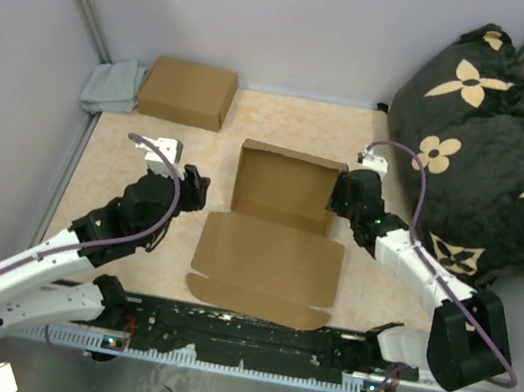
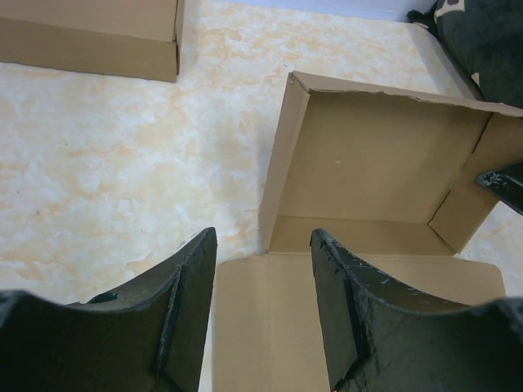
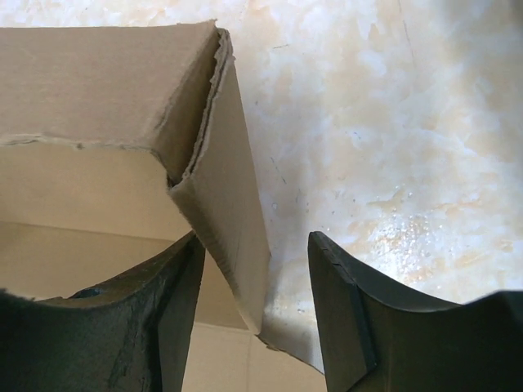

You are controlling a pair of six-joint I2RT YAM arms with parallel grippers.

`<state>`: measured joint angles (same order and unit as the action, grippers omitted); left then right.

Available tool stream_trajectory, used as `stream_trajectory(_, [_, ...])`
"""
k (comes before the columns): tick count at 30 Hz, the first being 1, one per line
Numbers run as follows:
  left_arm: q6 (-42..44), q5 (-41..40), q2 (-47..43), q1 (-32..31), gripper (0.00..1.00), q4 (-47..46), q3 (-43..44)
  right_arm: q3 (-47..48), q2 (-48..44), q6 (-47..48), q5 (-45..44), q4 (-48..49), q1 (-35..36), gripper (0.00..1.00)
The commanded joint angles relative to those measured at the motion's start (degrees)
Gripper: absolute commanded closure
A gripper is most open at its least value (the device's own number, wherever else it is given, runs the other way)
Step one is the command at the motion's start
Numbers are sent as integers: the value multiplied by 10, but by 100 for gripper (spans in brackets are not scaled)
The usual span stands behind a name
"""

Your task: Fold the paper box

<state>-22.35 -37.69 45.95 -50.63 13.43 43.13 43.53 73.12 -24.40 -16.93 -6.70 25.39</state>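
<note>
The paper box point(image 1: 276, 229) lies in the middle of the table, its far half standing as a shallow tray and its lid panel flat toward me. My left gripper point(image 1: 197, 190) hovers open at the lid's left edge; in the left wrist view the left gripper point(image 2: 261, 237) has only the flat lid of the box point(image 2: 376, 163) under its gap. My right gripper point(image 1: 336, 197) is at the tray's right side. In the right wrist view the right gripper point(image 3: 253, 241) is open, and the upright right wall of the box point(image 3: 233, 204) stands between its fingers, unpinched.
A smooth closed brown carton point(image 1: 188, 93) sits at the back left beside a grey cloth point(image 1: 111, 86). A large black pillow with tan flowers point(image 1: 483, 154) fills the back right, close behind my right arm. Grey enclosure walls bound the table.
</note>
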Motion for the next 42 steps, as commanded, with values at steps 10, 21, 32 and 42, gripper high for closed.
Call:
stream_trajectory(10, [13,-56,-77,2,44,67,16,162,-42,276,165,-46,7,48])
stream_trajectory(21, [5,-81,-125,2,44,95,-3,209,1,417,138,-37,114,49])
stream_trajectory(32, [-10,-90,-140,2,43,113,-21,320,151,509,138,-44,155,46])
stream_trajectory(42, [-22,-97,-161,2,43,122,-31,401,267,553,72,-67,192,47])
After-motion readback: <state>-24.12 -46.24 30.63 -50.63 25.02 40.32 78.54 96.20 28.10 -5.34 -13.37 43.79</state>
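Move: My open right fingers straddle the box's right wall, which is right at the fingertips. The box's far-left corner, where I'm heading, is about 23 cm to the left, 7 cm ahead and roughly level. The middle of the far wall is some 8 cm ahead and 12 cm left. The flat panel lies about 16 cm back, 12 cm left and 10 cm lower. For my left hand, that corner is about 16 cm ahead, 7 cm right and 14 cm below. I lift my right hand clear of the right wall by nearly 15 cm, swing it about 20 cm left over the box, then sink some 6 cm and ease slightly forward towards the far-left corner. The wrist turns counter-clockwise by around 55 degrees, fingers half open throughout. Meanwhile my empty left hand backs away leftward and slightly towards the base. ##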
